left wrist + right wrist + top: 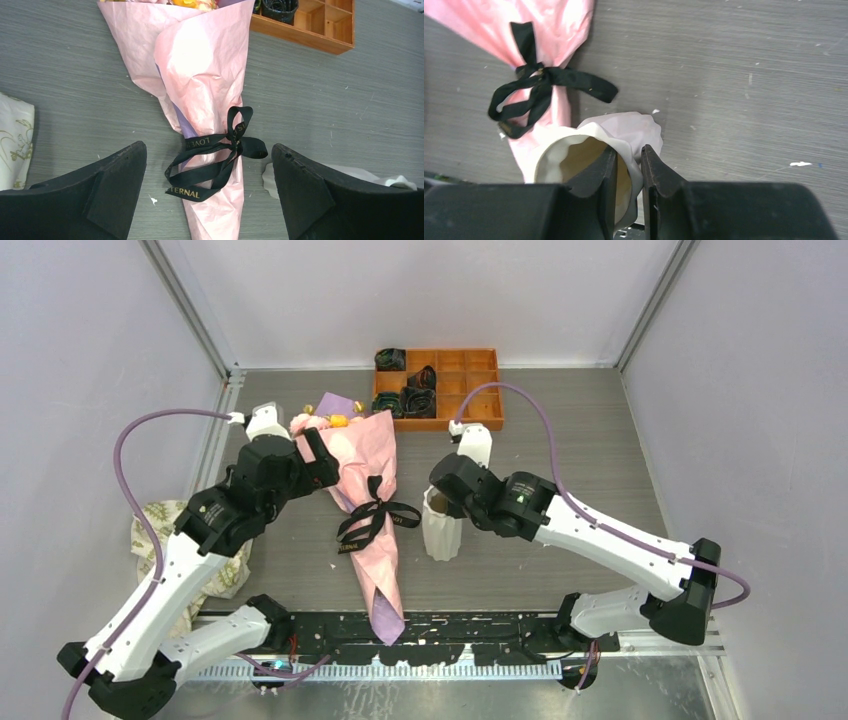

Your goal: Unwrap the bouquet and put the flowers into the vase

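Note:
The bouquet (365, 475) lies along the table, a pink paper cone (205, 80) with purple showing inside. A black ribbon (220, 155) is tied in a bow round its narrow part. Pink and yellow flowers (325, 421) peek out at the far, wide end (192, 4). My left gripper (207, 150) hovers open over the ribbon, one finger on each side of the cone. The white ribbed vase (441, 533) stands upright just right of the bouquet. My right gripper (629, 152) is shut on the vase rim (624, 131), one finger inside and one outside.
An orange compartment tray (470, 380) with dark rolled fabric coils (415, 400) sits at the back of the table. A beige leaf-print cloth (165, 540) lies crumpled at the left edge. Grey walls enclose the table on three sides.

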Controlling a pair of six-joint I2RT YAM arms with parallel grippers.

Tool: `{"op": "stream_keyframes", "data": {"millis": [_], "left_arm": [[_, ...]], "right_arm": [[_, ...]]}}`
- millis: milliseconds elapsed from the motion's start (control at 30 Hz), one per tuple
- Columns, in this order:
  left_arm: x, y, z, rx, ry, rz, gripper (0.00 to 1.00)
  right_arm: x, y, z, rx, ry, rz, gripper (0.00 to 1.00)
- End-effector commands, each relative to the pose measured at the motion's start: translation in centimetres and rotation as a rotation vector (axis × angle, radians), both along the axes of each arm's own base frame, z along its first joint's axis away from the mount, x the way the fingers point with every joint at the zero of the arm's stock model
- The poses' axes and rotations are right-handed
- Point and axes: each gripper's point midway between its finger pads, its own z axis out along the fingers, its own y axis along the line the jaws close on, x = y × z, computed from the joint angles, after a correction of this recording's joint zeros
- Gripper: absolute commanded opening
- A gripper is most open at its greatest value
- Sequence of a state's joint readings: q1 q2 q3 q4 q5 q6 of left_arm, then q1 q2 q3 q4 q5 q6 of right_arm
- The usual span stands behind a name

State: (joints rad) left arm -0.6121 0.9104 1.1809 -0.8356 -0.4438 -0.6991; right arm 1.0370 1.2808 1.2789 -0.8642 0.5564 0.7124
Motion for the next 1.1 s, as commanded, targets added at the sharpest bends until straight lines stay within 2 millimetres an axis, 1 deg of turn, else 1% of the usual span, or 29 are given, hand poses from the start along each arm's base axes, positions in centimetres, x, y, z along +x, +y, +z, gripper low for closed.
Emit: {"op": "stream_keyframes", "data": {"millis": [0, 133, 233, 367, 533, 700, 833, 933, 1067], "left_arm": [[1.0, -0.9, 0.9, -0.049, -0.046, -0.004, 0.94], [1.3, -1.4, 0.4, -0.051, -0.035, -0.016, 0.94], [1.5, -1.7, -0.1, -0.052, -0.027, -0.020, 0.94], [1.9, -2.3, -1.0, -0.056, -0.011, -0.032, 0.94], [2.3, -3.1, -2.1, -0.056, 0.017, -0.051, 0.94], [2.7, -3.5, -3.2, -0.048, 0.032, -0.055, 0.94], [3.2, -3.9, -4.1, -0.036, 0.047, -0.057, 0.94], [3.5, -4.0, -4.6, -0.026, 0.058, -0.056, 0.94], [3.8, -4.3, -5.3, -0.012, 0.077, -0.058, 0.94]], "right_arm": [[2.8, -2.9, 2.1, -0.016, -0.069, -0.072, 0.01], [5.3, -5.1, 2.1, -0.004, -0.066, -0.139, 0.01], [7.1, -6.8, 2.5, -0.002, -0.076, -0.188, 0.01], [9.4, -8.3, 3.0, 0.013, -0.078, -0.233, 0.01], [12.0, -10.1, 2.5, 0.050, -0.062, -0.285, 0.01], [14.5, -11.9, 3.3, 0.084, -0.076, -0.329, 0.01], [16.1, -12.3, 4.3, 0.083, -0.096, -0.326, 0.01], [16.8, -12.2, 4.8, 0.084, -0.105, -0.320, 0.01], [17.2, -11.7, 4.4, 0.095, -0.091, -0.312, 0.01]]}}
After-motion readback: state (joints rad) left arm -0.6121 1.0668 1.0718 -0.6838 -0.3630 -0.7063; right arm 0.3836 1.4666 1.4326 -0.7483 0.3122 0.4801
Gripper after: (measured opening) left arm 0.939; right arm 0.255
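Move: The left hand, open, goes for the bouquet's black bow, about 5 cm ahead, 11 cm to its right and 23 cm below, with the flower heads some 25 cm ahead of that hand and 23 cm below. The right hand already grips the vase and takes it to clear table about 15 cm ahead and 13 cm right, 21 cm below; from this hand the tray lies 40 cm ahead and 3 cm left, the bow 8 cm ahead and 17 cm left. Still pinching the vase's rim, the right hand carries it level about 20 cm forward and right, away from the bouquet towards the clear table before the tray's right end, turning some 20 degrees clockwise. Meanwhile the left hand sinks slowly, about 6 cm, easing right and a little forward towards the bow, fingers wide open, tipping slightly further down and touching nothing. ##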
